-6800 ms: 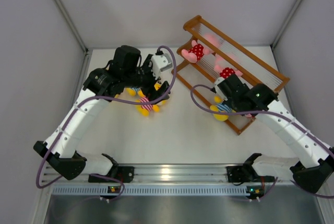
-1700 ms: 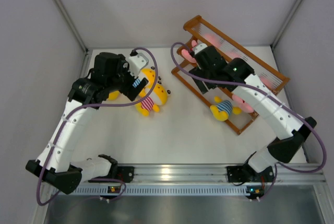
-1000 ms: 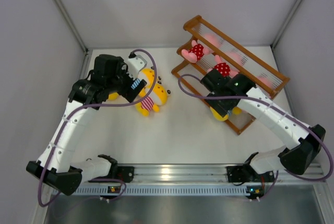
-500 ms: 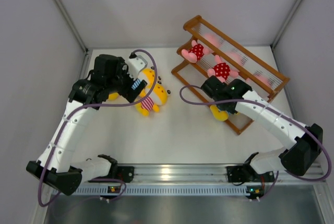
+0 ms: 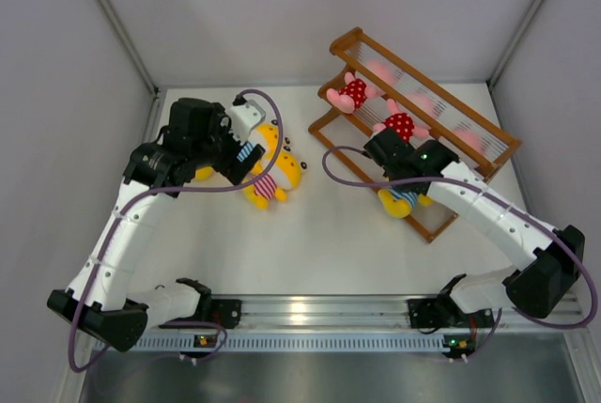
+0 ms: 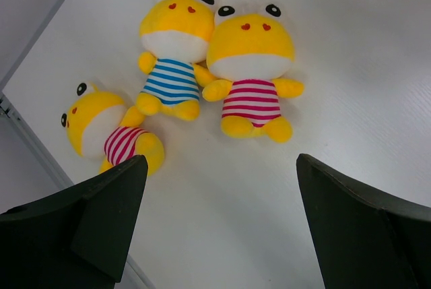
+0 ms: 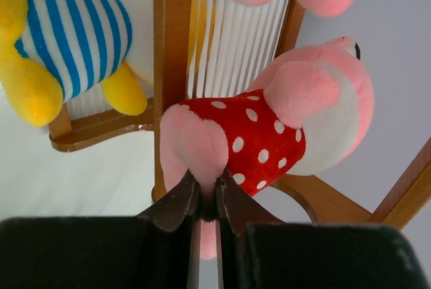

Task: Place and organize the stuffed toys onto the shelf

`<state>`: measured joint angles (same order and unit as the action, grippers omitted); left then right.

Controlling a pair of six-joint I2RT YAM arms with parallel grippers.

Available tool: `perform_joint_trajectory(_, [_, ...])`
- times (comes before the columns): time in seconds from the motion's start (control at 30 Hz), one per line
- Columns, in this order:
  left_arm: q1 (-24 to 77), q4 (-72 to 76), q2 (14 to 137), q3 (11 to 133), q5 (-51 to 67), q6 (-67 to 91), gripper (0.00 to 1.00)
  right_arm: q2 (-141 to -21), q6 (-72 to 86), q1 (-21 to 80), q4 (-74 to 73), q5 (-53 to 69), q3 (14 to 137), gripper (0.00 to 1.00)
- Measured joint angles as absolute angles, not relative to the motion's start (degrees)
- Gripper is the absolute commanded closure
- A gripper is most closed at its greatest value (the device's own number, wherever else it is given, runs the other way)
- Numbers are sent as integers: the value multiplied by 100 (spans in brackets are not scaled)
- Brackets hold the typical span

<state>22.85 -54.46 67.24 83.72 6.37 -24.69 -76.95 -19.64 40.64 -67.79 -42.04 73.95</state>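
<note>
Three yellow stuffed toys lie together on the table: one in a blue-striped shirt [image 6: 170, 60], one in pink stripes [image 6: 252, 73], and a second pink-striped one [image 6: 108, 137] to the left. My left gripper [image 6: 222, 225] hovers wide open above them, holding nothing. My right gripper [image 7: 205, 198] is shut on the leg of a pink toy in a red white-dotted outfit [image 7: 269, 134], which rests against the brown shelf [image 7: 168, 67]. In the top view this toy [image 5: 402, 125] sits on the shelf's middle tier. A yellow blue-striped toy [image 5: 402, 198] lies on the lowest tier.
Another pink dotted toy [image 5: 352, 93] lies at the shelf's [image 5: 498, 135] far left end, and pale pink shapes show behind the upper rods. Grey walls enclose the table on three sides. A metal rail [image 5: 300, 309] runs along the near edge.
My right gripper has closed on the pink dotted toy's leg and shifted slightly towards the shelf. The left arm has moved to the left, but the yellow toys have not moved.
</note>
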Motion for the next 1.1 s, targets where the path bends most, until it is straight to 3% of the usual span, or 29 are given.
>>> perform_joint_trajectory(0.13, [2283, -5443, 6724, 8348, 637, -2493, 2, -7717, -2001, 3992, -6632, -4165, 7518, 84])
perform_joint_trajectory(0.17, [2283, -5446, 6724, 8333, 635, -2502, 2, -7723, -1999, 3983, -6617, -4160, 7518, 69])
perform_joint_trajectory(0.23, [2283, -5446, 6724, 8298, 631, -2519, 2, -7754, -1973, 3968, -6602, -4132, 7522, 49])
perform_joint_trajectory(0.37, [2279, -5428, 6729, 8180, 493, -2519, 2, -7826, -1894, 3946, -6718, -4112, 7706, 35])
perform_joint_trajectory(0.53, [2067, -5419, 7054, 7935, 340, -2508, 2, -7830, -1682, 3986, -7065, -4106, 8355, 33])
perform_joint_trajectory(0.77, [668, -5404, 7920, 7911, 956, -2248, 4, -7835, -1369, 4965, -7236, -4012, 9870, 27])
perform_joint_trajectory(0.93, [-102, -5343, 7933, 7612, 1122, -2217, 4, -7815, -1396, 5898, -5725, -3081, 9623, 21])
perform_joint_trajectory(1.1, [-928, -5269, 7874, 7076, 1286, -2255, 4, -8508, -1271, 6036, -3566, -1649, 8733, 22])
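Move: The polka-dot toy whose foot the right fingers still pinch already lies on the shelf, its middle about 4 cm ahead and 5 cm right, level. The next polka-dot toy is 10 ahead, 6 left; the low blue-striped toy 4 back, 5 left, 10 below. The table's near red-striped yellow toy is some 34 left, 6 ahead, 17 below. From the left hand, the far-left yellow toy lies 14 ahead, 16 left, 24 below; the near red-striped one 6 ahead, 5 right. The polka-dot toy's foot is let go as the right fingers open wide; that hand lifts clear of the shelf and swings some 28 cm left, dipping at the end, towards the yellow toys, rolling its left side up. The open left hand clears out of its way, sinking and going left about 15 cm each, turning counter-clockwise, nearer the far-left yellow toy. ##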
